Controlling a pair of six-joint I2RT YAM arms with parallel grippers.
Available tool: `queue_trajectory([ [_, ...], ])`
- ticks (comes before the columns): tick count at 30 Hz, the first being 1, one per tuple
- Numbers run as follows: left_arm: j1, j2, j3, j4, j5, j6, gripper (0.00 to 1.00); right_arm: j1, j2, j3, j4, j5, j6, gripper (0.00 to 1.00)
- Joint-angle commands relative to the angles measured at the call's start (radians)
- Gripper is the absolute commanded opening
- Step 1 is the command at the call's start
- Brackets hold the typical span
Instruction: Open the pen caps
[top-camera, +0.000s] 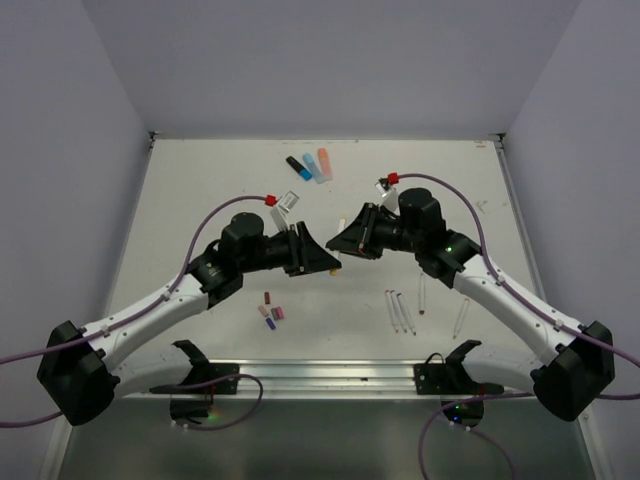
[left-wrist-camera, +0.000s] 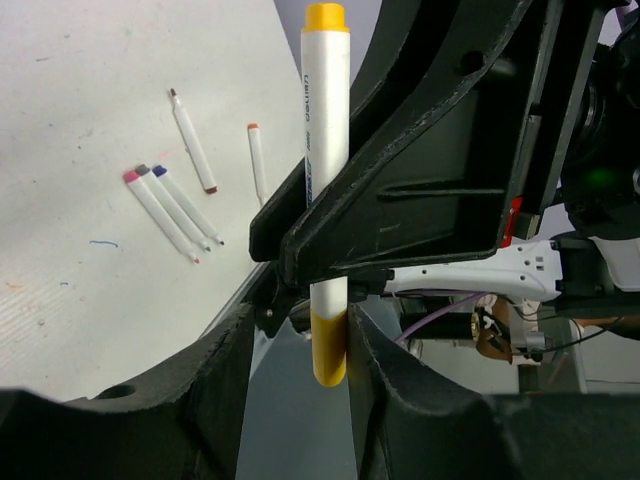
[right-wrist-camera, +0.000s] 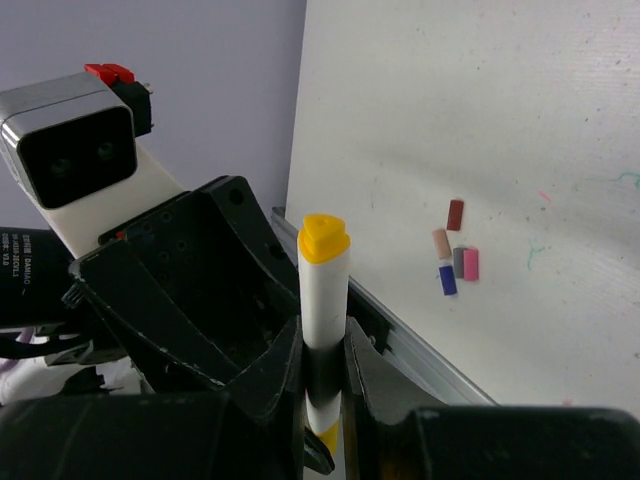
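Note:
A white pen (right-wrist-camera: 323, 290) with a yellow end plug (right-wrist-camera: 325, 240) hangs in the air between the two arms. My right gripper (right-wrist-camera: 322, 345) is shut on its barrel. The pen's yellow cap (left-wrist-camera: 329, 350) points down between the fingers of my left gripper (left-wrist-camera: 300, 345), which is open: one finger lies against the cap and a gap shows on the other side. In the top view both grippers (top-camera: 328, 264) (top-camera: 343, 243) meet at mid-table with the pen showing between them. Several loose pen caps (right-wrist-camera: 455, 255) (top-camera: 271, 311) lie on the table.
Several uncapped thin white pens (top-camera: 402, 310) (left-wrist-camera: 175, 205) lie at the near right of the table. Three thick markers (top-camera: 310, 165), black, blue and salmon, lie at the back.

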Motion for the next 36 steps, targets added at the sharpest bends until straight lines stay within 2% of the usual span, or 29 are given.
queue_trajectory([
  [1,-0.014,0.016,0.041,0.055,0.036,0.029,0.42,0.004,-0.045,0.014,0.055,0.021,0.033,0.00],
  [3,-0.017,0.021,0.035,0.063,0.049,0.029,0.32,0.004,-0.053,0.011,0.056,0.018,0.037,0.00],
  [4,-0.017,0.022,0.031,0.086,0.058,0.021,0.20,0.004,-0.054,0.009,0.055,0.017,0.037,0.00],
  [6,-0.017,0.022,0.008,0.161,0.090,-0.002,0.04,0.004,-0.059,0.006,0.056,0.017,0.037,0.00],
  [7,-0.017,0.022,-0.006,0.210,0.111,-0.016,0.00,0.004,-0.060,0.003,0.055,0.018,0.037,0.00],
  [11,-0.017,0.039,-0.083,0.492,0.248,-0.127,0.00,-0.002,-0.051,-0.021,0.151,-0.042,0.041,0.00],
  [12,-0.017,0.042,-0.109,0.605,0.291,-0.176,0.00,-0.008,-0.047,-0.030,0.183,-0.066,0.041,0.00],
  [14,-0.017,0.041,-0.146,0.742,0.322,-0.247,0.00,-0.014,-0.039,-0.033,0.260,-0.118,0.031,0.00],
  [15,-0.017,0.035,-0.187,0.884,0.334,-0.322,0.00,-0.028,-0.042,-0.041,0.289,-0.137,0.034,0.00],
  [18,-0.017,0.036,-0.245,1.087,0.342,-0.426,0.00,-0.072,-0.047,-0.061,0.367,-0.184,0.050,0.00],
  [21,-0.017,0.033,-0.297,1.218,0.340,-0.491,0.00,-0.123,-0.056,-0.089,0.443,-0.223,0.091,0.00],
  [24,-0.017,0.013,-0.333,1.220,0.340,-0.493,0.00,-0.158,-0.060,-0.093,0.467,-0.244,0.111,0.00],
  [26,-0.016,-0.002,-0.341,1.154,0.342,-0.467,0.00,-0.166,-0.062,-0.089,0.413,-0.241,0.091,0.00],
  [27,-0.016,-0.031,-0.318,0.937,0.333,-0.365,0.00,-0.175,-0.063,-0.051,0.318,-0.197,0.053,0.00],
  [28,-0.014,-0.052,-0.286,0.737,0.310,-0.274,0.00,-0.178,-0.060,-0.020,0.208,-0.151,-0.061,0.00],
  [29,-0.014,-0.089,-0.171,0.484,0.181,-0.161,0.00,-0.180,-0.056,0.052,-0.044,-0.102,-0.125,0.00],
  [30,-0.014,-0.094,-0.104,0.002,0.074,0.038,0.00,-0.178,-0.036,0.087,-0.170,-0.044,-0.184,0.00],
  [31,-0.014,-0.091,-0.047,-0.185,-0.033,0.091,0.00,-0.178,-0.024,0.115,-0.280,0.093,-0.273,0.00],
  [32,-0.014,-0.082,0.027,-0.410,-0.210,0.122,0.00,-0.181,0.002,0.144,-0.432,0.189,-0.312,0.00],
  [33,-0.013,-0.080,0.049,-0.488,-0.291,0.119,0.00,-0.183,0.015,0.152,-0.491,0.190,-0.343,0.00],
  [34,-0.011,-0.082,0.060,-0.535,-0.348,0.116,0.00,-0.184,0.025,0.152,-0.581,0.264,-0.389,0.00],
  [36,-0.008,-0.100,0.052,-0.580,-0.449,0.121,0.00,-0.194,0.050,0.120,-0.634,0.325,-0.420,0.00],
])
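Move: Between the left hand's still-open fingertips sits the pen's yellow cap, practically at the hand point. From the right hand, which holds the white barrel, that cap lies about 5 cm back and 2 cm lower. Down on the table, roughly 23 cm below the left hand, the loose caps lie about 14 cm to its left and 2 cm back, and the three uncapped pens some 17 cm to its right and 2 cm back. Closing on the yellow cap, the left fingers pinch it while the right hand keeps its grip on the barrel; both hands rise, the left drawing back about 8 cm as its fingertips swing up some 30 degrees to pull the cap off. Then the left swings back forward and down to near its start, still holding the cap, while the right carries the pen away rightward and forward, finally sinking with fingers tipping down. ##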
